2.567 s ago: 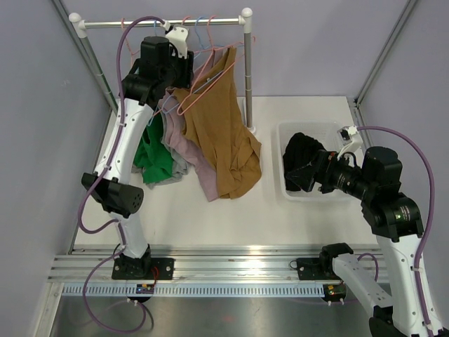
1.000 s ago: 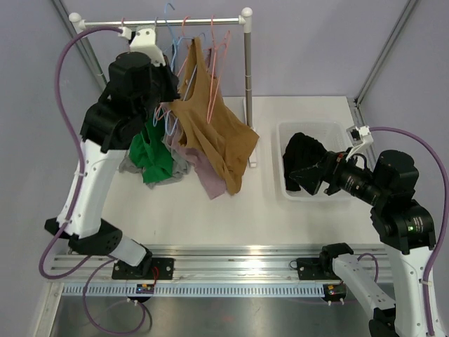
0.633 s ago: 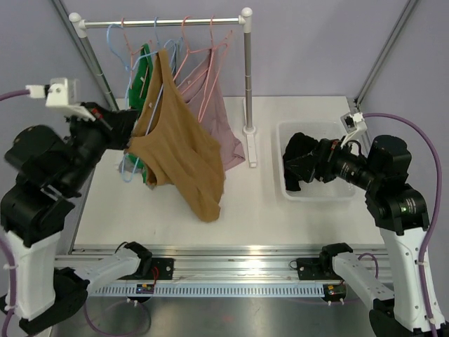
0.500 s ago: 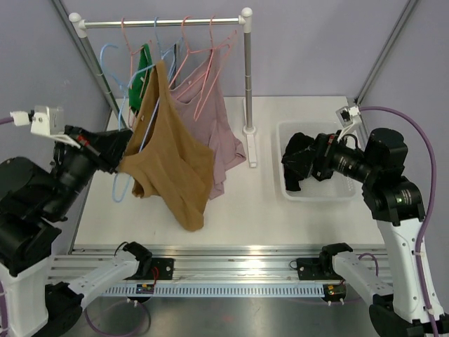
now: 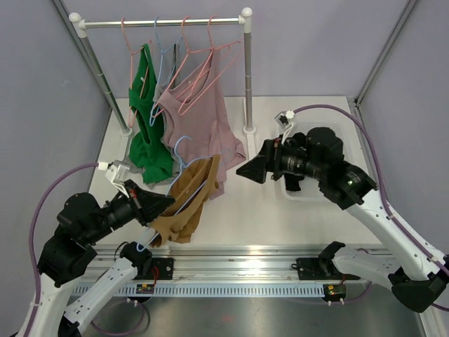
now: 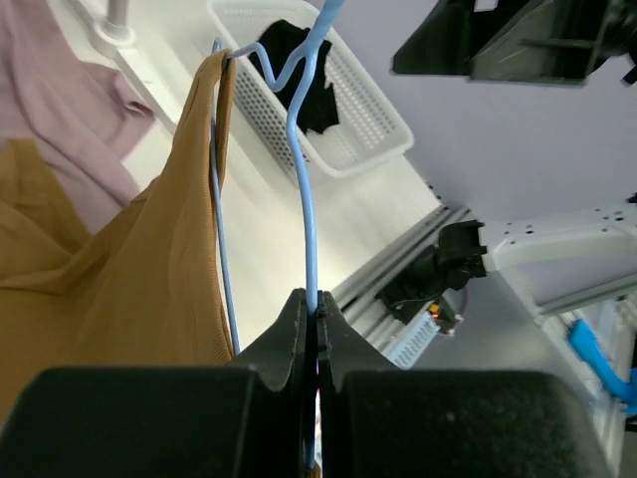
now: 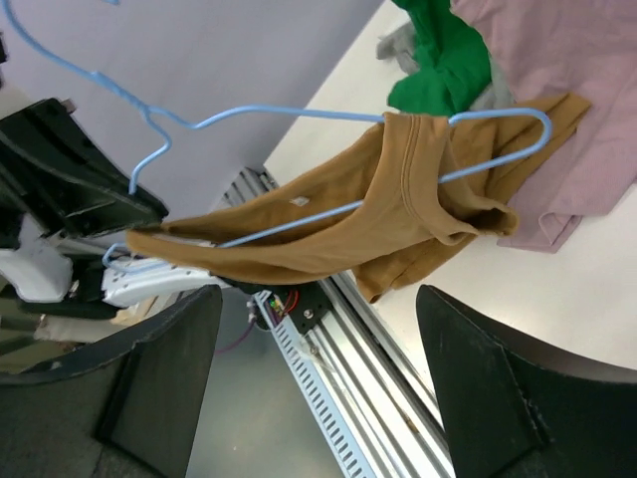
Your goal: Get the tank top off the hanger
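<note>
The brown tank top (image 5: 188, 200) hangs on a light-blue hanger (image 5: 181, 149) low over the table's near left. My left gripper (image 5: 156, 203) is shut on the hanger's wire. In the left wrist view the wire (image 6: 311, 199) runs up from between the closed jaws of the gripper (image 6: 317, 311), with the tank top (image 6: 129, 289) draped at left. My right gripper (image 5: 250, 170) is open just right of the garment and apart from it. In the right wrist view the tank top (image 7: 398, 209) and hanger (image 7: 299, 115) lie beyond my open right gripper (image 7: 318, 398).
A clothes rack (image 5: 247, 77) at the back carries a green top (image 5: 146, 119) and a pink top (image 5: 203, 116) on pink and blue hangers. A white basket (image 5: 298, 194) holding a black garment sits under my right arm. The aluminium rail (image 5: 231, 267) runs along the near edge.
My left arm has brought the hanger with the tank top off the rack and down toward the near table edge. My right arm has swung left from the basket toward the garment.
</note>
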Controlling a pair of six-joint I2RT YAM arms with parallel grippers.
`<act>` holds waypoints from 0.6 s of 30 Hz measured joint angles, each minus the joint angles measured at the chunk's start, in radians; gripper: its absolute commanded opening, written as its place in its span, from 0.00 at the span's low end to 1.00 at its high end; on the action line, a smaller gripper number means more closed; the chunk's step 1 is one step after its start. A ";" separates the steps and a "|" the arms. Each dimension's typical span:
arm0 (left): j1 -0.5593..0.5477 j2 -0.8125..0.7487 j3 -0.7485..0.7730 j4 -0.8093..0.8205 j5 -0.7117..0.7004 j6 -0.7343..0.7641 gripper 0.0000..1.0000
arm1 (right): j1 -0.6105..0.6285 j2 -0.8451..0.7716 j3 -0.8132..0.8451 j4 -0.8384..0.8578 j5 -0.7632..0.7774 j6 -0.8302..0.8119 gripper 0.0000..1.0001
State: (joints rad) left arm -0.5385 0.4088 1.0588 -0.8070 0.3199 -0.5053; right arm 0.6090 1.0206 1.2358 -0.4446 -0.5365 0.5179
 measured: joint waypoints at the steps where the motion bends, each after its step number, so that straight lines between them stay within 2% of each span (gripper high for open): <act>1: 0.000 -0.010 -0.028 0.018 0.015 -0.023 0.00 | 0.040 0.001 -0.027 0.021 0.051 0.008 0.84; 4: 0.000 -0.033 -0.111 0.100 0.056 -0.099 0.00 | 0.154 0.027 -0.089 0.074 0.212 0.018 0.79; 5: 0.000 -0.038 -0.132 0.121 0.066 -0.121 0.00 | 0.189 0.045 -0.099 0.089 0.268 0.017 0.74; 8: 0.000 -0.056 -0.192 0.180 0.082 -0.185 0.00 | 0.263 0.110 -0.104 0.126 0.392 0.006 0.72; 13: 0.000 -0.076 -0.219 0.238 0.095 -0.257 0.00 | 0.280 0.196 -0.108 0.171 0.559 -0.029 0.56; 18: 0.000 -0.082 -0.222 0.274 0.098 -0.286 0.00 | 0.280 0.271 -0.104 0.191 0.623 -0.060 0.55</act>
State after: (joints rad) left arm -0.5385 0.3264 0.8368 -0.5331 0.4179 -0.7914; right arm 0.8886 1.2915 1.1320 -0.2535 0.0868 0.4580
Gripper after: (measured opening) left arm 0.023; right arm 0.556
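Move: Your left fingers are still shut on the blue hanger that carries the brown tank top. The tank top's far shoulder strap is about 12 cm ahead of them, 13 cm to the right and a little below. From the open right hand the strap lies some 10 cm ahead, 11 cm to the left and 12 cm down. The hanger's neck is about 6 cm left of the strap, and the pink tank top hangs roughly 12 cm beyond it. Bring the right gripper down about 11 cm towards the brown tank top's far strap, going left first and then forward, some 6 cm each. Turn it clockwise and dip its fingers as you go, and close them part-way without shutting. Keep the left grip on the hanger, ease it about 3 cm right with a slight dip and partial rise, and roll it so its right side lifts. ##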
